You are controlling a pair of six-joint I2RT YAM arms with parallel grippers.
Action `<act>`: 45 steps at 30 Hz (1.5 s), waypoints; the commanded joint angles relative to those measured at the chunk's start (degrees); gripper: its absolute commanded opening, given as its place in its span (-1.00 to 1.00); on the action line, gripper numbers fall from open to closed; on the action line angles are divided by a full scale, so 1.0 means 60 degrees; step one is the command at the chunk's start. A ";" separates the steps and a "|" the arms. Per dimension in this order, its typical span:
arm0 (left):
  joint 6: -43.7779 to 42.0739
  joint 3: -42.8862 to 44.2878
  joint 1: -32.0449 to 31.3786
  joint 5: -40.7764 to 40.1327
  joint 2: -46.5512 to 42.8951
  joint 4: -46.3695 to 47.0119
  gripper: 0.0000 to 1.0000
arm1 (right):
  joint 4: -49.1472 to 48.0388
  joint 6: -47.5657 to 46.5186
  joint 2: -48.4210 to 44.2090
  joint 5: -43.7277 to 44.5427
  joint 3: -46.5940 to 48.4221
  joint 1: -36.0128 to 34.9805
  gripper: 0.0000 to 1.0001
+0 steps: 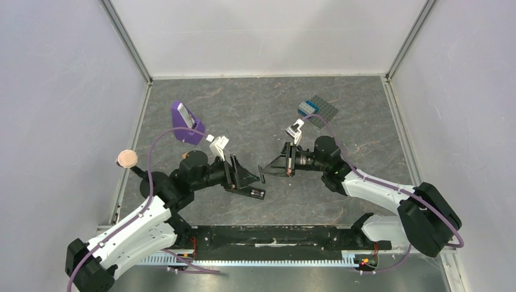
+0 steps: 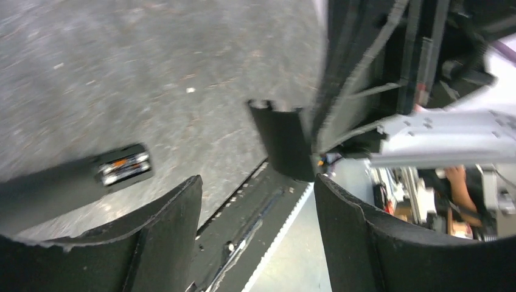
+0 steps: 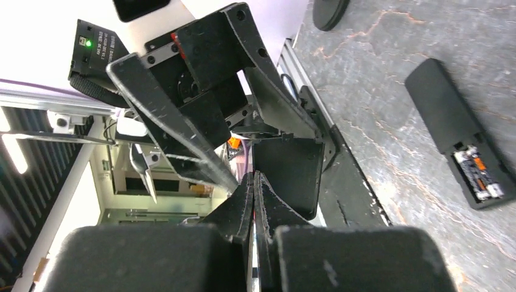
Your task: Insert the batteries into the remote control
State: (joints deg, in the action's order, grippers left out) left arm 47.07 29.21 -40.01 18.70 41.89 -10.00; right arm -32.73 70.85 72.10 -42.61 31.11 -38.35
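Observation:
The remote control (image 1: pixel 248 192) lies flat on the table under the two gripper tips. Its end compartment is uncovered, and the batteries (image 3: pixel 481 176) lie inside it side by side. The remote (image 3: pixel 441 109) and batteries (image 2: pixel 125 165) also show in the left wrist view, on the remote (image 2: pixel 55 182). My left gripper (image 1: pixel 242 175) hangs well above the remote, open and empty (image 2: pixel 257 179). My right gripper (image 1: pixel 264 171) faces it, jaws pressed together (image 3: pixel 252 177), pinching the side edge of a small black plate, seemingly the battery cover (image 3: pixel 286 176) (image 2: pixel 283 140).
A purple stand (image 1: pixel 185 121) with a white device is at the back left. A dark grey studded baseplate (image 1: pixel 321 111) with a blue brick is at the back right. White pieces (image 1: pixel 296 129) (image 1: pixel 219 145) and an orange-brown disc (image 1: pixel 126 159) lie about. A black rail (image 1: pixel 274 234) runs along the near edge.

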 commanded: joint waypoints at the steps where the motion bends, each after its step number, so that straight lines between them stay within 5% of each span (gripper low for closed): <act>1: -0.1026 -0.0024 -0.0042 0.2226 -0.0102 0.2944 0.47 | -0.1387 0.0981 -0.0005 0.0021 0.0481 -0.0141 -1.00; 10: 0.0084 -0.0360 -0.0028 0.1883 -0.0188 0.4558 0.49 | -0.3262 0.2477 0.0389 -0.0124 0.0892 -0.0154 -1.00; 17: 0.0766 -0.0257 0.0040 0.0906 -0.0574 0.4712 0.51 | -0.2703 0.2099 0.0125 -0.0194 0.0724 -0.0171 -1.00; 30: 0.1931 -0.0599 0.0029 0.1504 0.0631 0.6223 0.52 | -0.3177 0.2549 0.0141 -0.0077 0.0879 -0.0197 -1.00; 45: 0.2115 -0.0974 0.0036 0.1414 0.0592 0.6343 -0.50 | -0.2806 0.2456 0.0283 0.0110 0.0835 -0.0215 -0.90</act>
State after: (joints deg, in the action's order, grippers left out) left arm 58.70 23.81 -39.94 27.14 45.98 25.87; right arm -49.52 86.41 73.95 -42.61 34.33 -39.29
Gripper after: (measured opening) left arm 0.533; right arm 0.005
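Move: The battery cover, held in the right fingers, stands about 5 cm to the right of the open left hand, 1 cm ahead and 1 cm above. The remote control, batteries showing, lies some 15 cm below the left hand, about 3 cm to its left and 2 cm ahead; the orange block is roughly 19 cm left and 14 cm ahead on the table. From the right hand, the left gripper waits about 6 cm to the left, level front to back and roughly 1 cm lower. The battery cover is carried up about 7 cm in the shut right fingers, which tip slightly upward and then nearly hold still. The open left hand climbs about 8 cm alongside, edges some 3 to 4 cm right towards the cover while its fingers tilt up about 25 degrees to level, then closes partway, pinching the cover across its two side edges. ##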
